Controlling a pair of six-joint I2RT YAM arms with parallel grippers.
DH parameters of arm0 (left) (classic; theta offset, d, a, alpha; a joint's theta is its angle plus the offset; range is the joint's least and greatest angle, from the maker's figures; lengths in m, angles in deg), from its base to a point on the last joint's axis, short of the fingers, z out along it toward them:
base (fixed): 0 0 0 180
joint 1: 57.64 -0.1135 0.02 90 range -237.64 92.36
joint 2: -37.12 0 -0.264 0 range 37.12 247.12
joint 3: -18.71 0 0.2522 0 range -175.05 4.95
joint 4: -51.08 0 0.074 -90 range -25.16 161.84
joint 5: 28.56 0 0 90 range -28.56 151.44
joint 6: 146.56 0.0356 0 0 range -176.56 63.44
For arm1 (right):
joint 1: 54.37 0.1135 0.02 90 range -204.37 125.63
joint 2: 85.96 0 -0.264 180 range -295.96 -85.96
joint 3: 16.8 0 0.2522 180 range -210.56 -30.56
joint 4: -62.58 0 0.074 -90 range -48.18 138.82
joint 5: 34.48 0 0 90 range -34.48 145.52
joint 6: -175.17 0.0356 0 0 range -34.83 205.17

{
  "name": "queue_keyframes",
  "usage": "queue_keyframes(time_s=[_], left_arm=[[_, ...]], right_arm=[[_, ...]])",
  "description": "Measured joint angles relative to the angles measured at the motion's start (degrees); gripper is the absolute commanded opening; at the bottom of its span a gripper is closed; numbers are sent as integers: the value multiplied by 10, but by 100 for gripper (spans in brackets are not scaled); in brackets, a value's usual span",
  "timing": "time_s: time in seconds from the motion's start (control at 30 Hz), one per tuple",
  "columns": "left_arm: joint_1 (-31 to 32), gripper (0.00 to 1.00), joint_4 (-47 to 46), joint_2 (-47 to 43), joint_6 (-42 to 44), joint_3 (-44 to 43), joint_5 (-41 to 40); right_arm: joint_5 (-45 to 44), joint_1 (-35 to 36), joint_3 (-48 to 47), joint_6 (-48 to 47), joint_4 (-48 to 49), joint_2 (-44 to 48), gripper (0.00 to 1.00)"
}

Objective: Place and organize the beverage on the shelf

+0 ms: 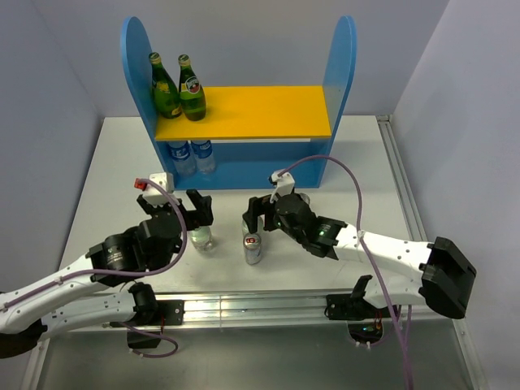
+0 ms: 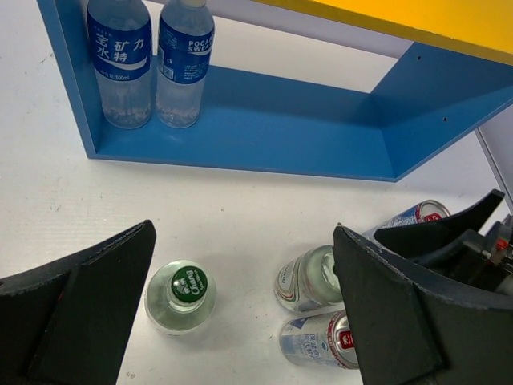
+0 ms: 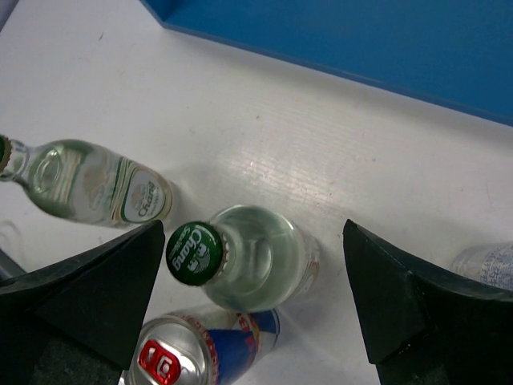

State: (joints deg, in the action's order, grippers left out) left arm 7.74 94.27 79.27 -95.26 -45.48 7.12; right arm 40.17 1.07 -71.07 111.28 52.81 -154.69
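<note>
The shelf (image 1: 244, 114) stands at the back, with two dark green bottles (image 1: 179, 89) on the left of its yellow top board. My left gripper (image 1: 180, 213) (image 2: 244, 265) hangs open above a standing clear green-capped bottle (image 2: 183, 293) (image 1: 201, 238), which sits close to its left finger. My right gripper (image 1: 268, 213) (image 3: 252, 233) is open around the second clear green-capped bottle (image 3: 264, 261) without touching it. A blue-silver can (image 3: 196, 353) (image 1: 253, 248) stands just in front of that bottle. Another can (image 2: 413, 216) stands behind the right gripper.
Two blue-labelled water bottles (image 1: 192, 156) (image 2: 152, 64) stand at the left of the shelf's lower tier (image 2: 264, 120). The two arms' fingers are close together over the group of drinks. The table's metal rail (image 1: 244, 307) runs along the near edge.
</note>
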Motion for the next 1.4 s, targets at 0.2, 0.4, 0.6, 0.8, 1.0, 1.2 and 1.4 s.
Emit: queue_keyframes(time_s=[0.2,0.4,0.6,0.8,1.0,1.2,1.4], left_arm=[[12,99,5,-15,-7,6,-13],[24,99,13,-14,-16,6,-26],[29,99,20,-17,-25,6,-35],[37,99,27,-23,-32,7,-45],[44,99,31,-26,-41,10,-55],[50,99,36,-27,-47,11,-60],[54,99,43,-33,-56,13,-67]], right_arm=[[-36,5,8,0,49,-23,91],[-58,9,16,-3,101,-41,74],[-61,11,16,-2,122,-70,69],[-64,16,15,-3,127,-76,53],[-92,15,5,-12,123,-76,9],[-103,20,-12,-4,100,-86,0],[-123,20,-42,-3,13,-74,0]])
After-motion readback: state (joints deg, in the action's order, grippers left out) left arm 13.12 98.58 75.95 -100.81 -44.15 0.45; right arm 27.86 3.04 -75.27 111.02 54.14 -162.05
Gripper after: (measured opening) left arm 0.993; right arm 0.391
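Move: The clear Chang bottle stands just about 3 cm ahead of the open right hand and 1 cm to its left, its middle some 8 cm below. The front can is about 3 cm back and 1 cm left of the hand; the right can is 8 cm ahead and 11 cm to the right. The other Chang bottle stands level with the hand, some 16 cm to its left. From the left hand, the bottle aimed at lies roughly 6 cm ahead, 16 cm right and 20 cm down. Forward about 3 cm goes the right hand, its open fingers coming around the clear bottle's neck, while the wrist turns some 10 degrees clockwise. The fingers close until they stop on the neck just under the cap and keep their pinch, the hand then drifting about 1 cm right. The left hand, empty and wide open, eases not quite 2 cm back and left. ##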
